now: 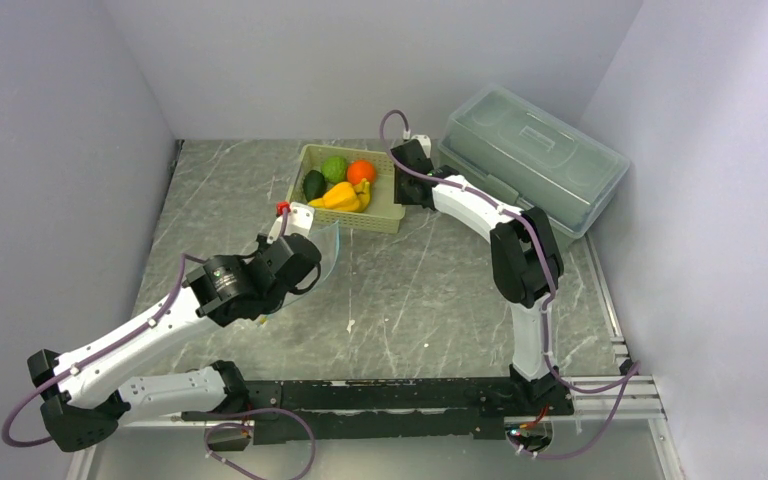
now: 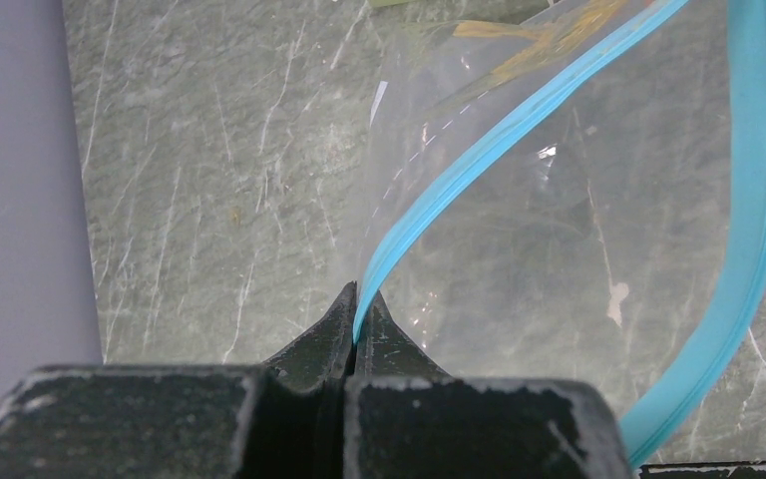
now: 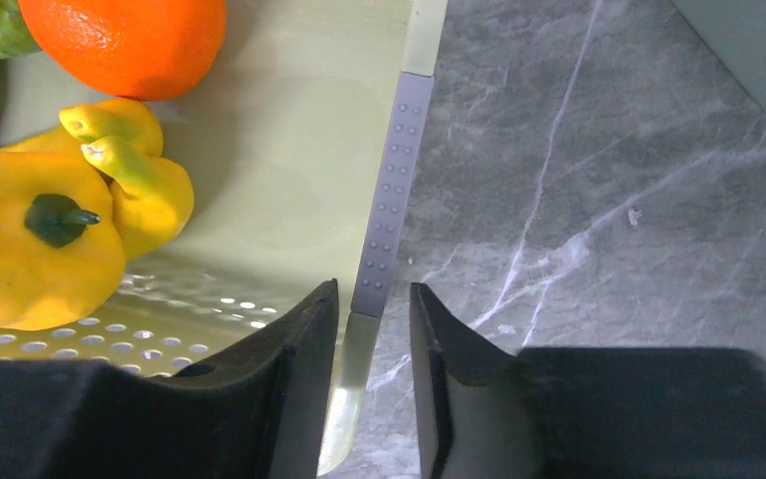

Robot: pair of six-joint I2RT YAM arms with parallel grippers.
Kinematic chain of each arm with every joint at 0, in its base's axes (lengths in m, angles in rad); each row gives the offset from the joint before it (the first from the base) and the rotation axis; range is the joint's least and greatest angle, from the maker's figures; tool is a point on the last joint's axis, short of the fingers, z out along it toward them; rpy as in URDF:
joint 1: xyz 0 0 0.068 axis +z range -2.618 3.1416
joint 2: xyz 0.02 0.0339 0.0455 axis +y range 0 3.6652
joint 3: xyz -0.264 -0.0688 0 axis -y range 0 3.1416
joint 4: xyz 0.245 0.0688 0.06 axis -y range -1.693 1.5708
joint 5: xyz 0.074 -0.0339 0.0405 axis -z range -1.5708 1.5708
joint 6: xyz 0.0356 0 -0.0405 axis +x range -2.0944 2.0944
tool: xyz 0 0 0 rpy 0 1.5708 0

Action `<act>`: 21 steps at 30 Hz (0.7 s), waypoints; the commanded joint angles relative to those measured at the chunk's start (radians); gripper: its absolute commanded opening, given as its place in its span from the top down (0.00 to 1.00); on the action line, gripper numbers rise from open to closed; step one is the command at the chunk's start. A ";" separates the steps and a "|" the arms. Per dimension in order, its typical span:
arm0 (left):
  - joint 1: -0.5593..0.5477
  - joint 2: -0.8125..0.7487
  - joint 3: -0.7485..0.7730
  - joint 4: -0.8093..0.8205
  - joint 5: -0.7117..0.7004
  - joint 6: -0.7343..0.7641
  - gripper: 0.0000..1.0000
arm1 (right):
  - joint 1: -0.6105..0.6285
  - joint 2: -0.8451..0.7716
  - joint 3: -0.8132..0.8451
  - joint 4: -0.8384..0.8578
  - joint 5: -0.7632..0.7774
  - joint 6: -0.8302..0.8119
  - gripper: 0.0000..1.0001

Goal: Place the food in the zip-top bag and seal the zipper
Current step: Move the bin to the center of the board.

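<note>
The food lies in a pale green basket [image 1: 385,217] at the back: an orange ball [image 1: 361,171], a bumpy green fruit [image 1: 334,167], a dark avocado [image 1: 314,185], a yellow pepper [image 1: 340,195] and bananas [image 1: 364,194]. My right gripper [image 3: 374,299] stands open astride the basket's right rim [image 3: 391,180], one finger inside and one outside; the pepper [image 3: 20,249] and bananas [image 3: 145,180] are close to its left. My left gripper [image 2: 357,299] is shut on the light blue zipper [image 2: 519,120] of the clear zip-top bag [image 2: 559,249], whose mouth gapes open just in front of the basket's left part.
A large translucent lidded box [image 1: 530,155] stands at the back right, close behind the right arm. Grey walls close in the marble table on three sides. A metal rail [image 1: 610,385] runs along the near edge.
</note>
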 commanded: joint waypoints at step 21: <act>0.003 0.001 0.009 -0.037 -0.076 -0.046 1.00 | -0.004 0.022 0.057 -0.049 0.001 -0.041 0.94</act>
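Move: The right hand, fingers partly open, straddles the bin's right rim, which lies about 2 cm below it; the bin's middle is some 11 cm left and 2 cm ahead. Inside, the orange sits 8 cm left and 5 cm ahead, the yellow pepper 12 cm left and level. The storage box's middle is roughly 24 cm right, 6 cm ahead. From the left hand, holding the bag, the bin is about 26 cm ahead, 8 cm right and 17 cm lower. The right hand sinks about 1.5 cm over the bin's right rim and closes its fingers, pinching the rim. ##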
